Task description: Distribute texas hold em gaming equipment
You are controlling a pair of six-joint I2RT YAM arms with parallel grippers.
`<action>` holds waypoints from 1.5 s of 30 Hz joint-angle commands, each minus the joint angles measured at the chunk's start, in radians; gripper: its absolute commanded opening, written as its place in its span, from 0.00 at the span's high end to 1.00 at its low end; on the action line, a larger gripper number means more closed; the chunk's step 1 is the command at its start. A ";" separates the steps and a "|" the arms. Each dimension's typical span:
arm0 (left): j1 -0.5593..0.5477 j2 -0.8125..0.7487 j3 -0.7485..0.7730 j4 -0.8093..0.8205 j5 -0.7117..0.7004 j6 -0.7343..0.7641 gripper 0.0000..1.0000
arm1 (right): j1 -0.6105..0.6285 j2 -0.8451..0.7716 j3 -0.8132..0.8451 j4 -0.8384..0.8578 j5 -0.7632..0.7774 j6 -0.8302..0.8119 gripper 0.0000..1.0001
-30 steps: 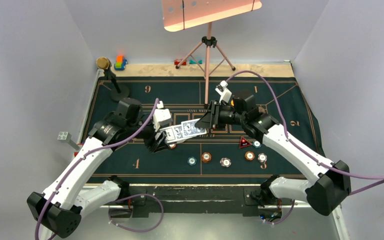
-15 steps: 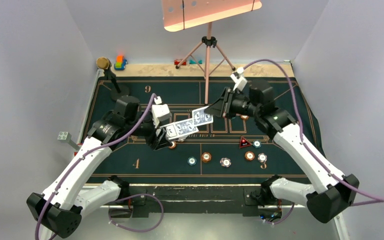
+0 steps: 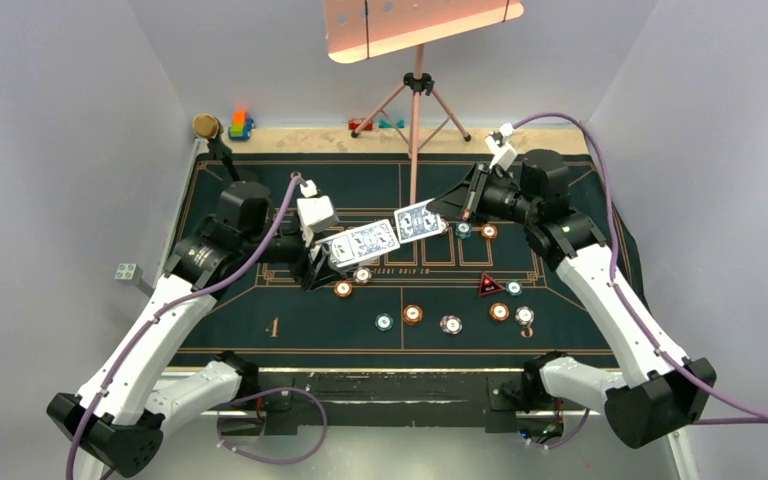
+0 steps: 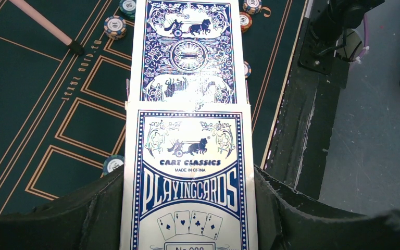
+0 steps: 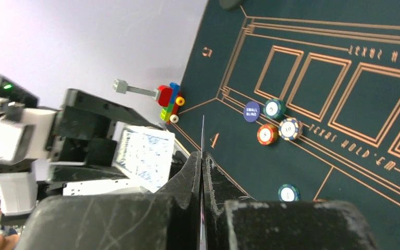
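My left gripper (image 3: 328,262) is shut on a blue-and-white playing card box (image 3: 362,243), held above the green mat; in the left wrist view the box (image 4: 187,177) sits between both jaws. One blue-backed card (image 3: 416,221) extends from the box's far end, and my right gripper (image 3: 450,212) is shut on another card. That card shows edge-on (image 5: 202,133) in the right wrist view. It is free of the box. Poker chips lie on the mat: orange (image 3: 343,289), teal (image 3: 385,322), pinkish-white (image 3: 450,324). A red-black triangular marker (image 3: 489,286) lies on the right.
A pink tripod (image 3: 417,110) stands at mid-back, holding a board overhead. A gold-topped black stand (image 3: 222,160) is at back left, with toy blocks (image 3: 241,125) behind it. A dark blue disc (image 5: 251,111) lies by a teal chip (image 5: 274,108).
My right gripper has drawn its card away from the box, moving back and to the right, and has closed tight on it. The left arm has shifted the box slightly toward the back.
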 commanded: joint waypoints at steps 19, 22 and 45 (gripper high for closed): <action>0.020 -0.040 0.067 -0.011 0.037 -0.021 1.00 | 0.123 0.395 -0.093 0.396 -0.043 0.128 1.00; 0.021 -0.043 0.074 -0.018 0.042 -0.027 1.00 | 0.188 0.556 -0.012 0.472 -0.038 0.168 1.00; 0.021 -0.065 0.079 -0.102 0.043 0.017 1.00 | 0.336 0.946 0.322 0.335 0.213 0.085 0.45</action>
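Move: The bare spot for the card held in the right hand, just beyond the small blind disc, lies about 23 cm to this hand's left, 7 cm ahead and 32 cm below. On the table, the small blind disc is 25 cm left and 1 cm back, and the green chip 19 cm left and 3 cm ahead. The deck is about 13 cm left, 5 cm back and 8 cm lower. From the left hand, the spot is some 14 cm ahead, 2 cm left and 25 cm below. Its fingers shut on the drawn card, the right hand first sinks and eases forward clear of the deck, then swings left round the deck's far side while still dropping, ending about 27 cm lower, 21 cm farther left and 9 cm farther forward, over the spot beyond the small blind disc. On the way the wrist tips the fingers down some 25 degrees, and at the end they open to about half and let go of the card while the left hand keeps hold of the deck. ##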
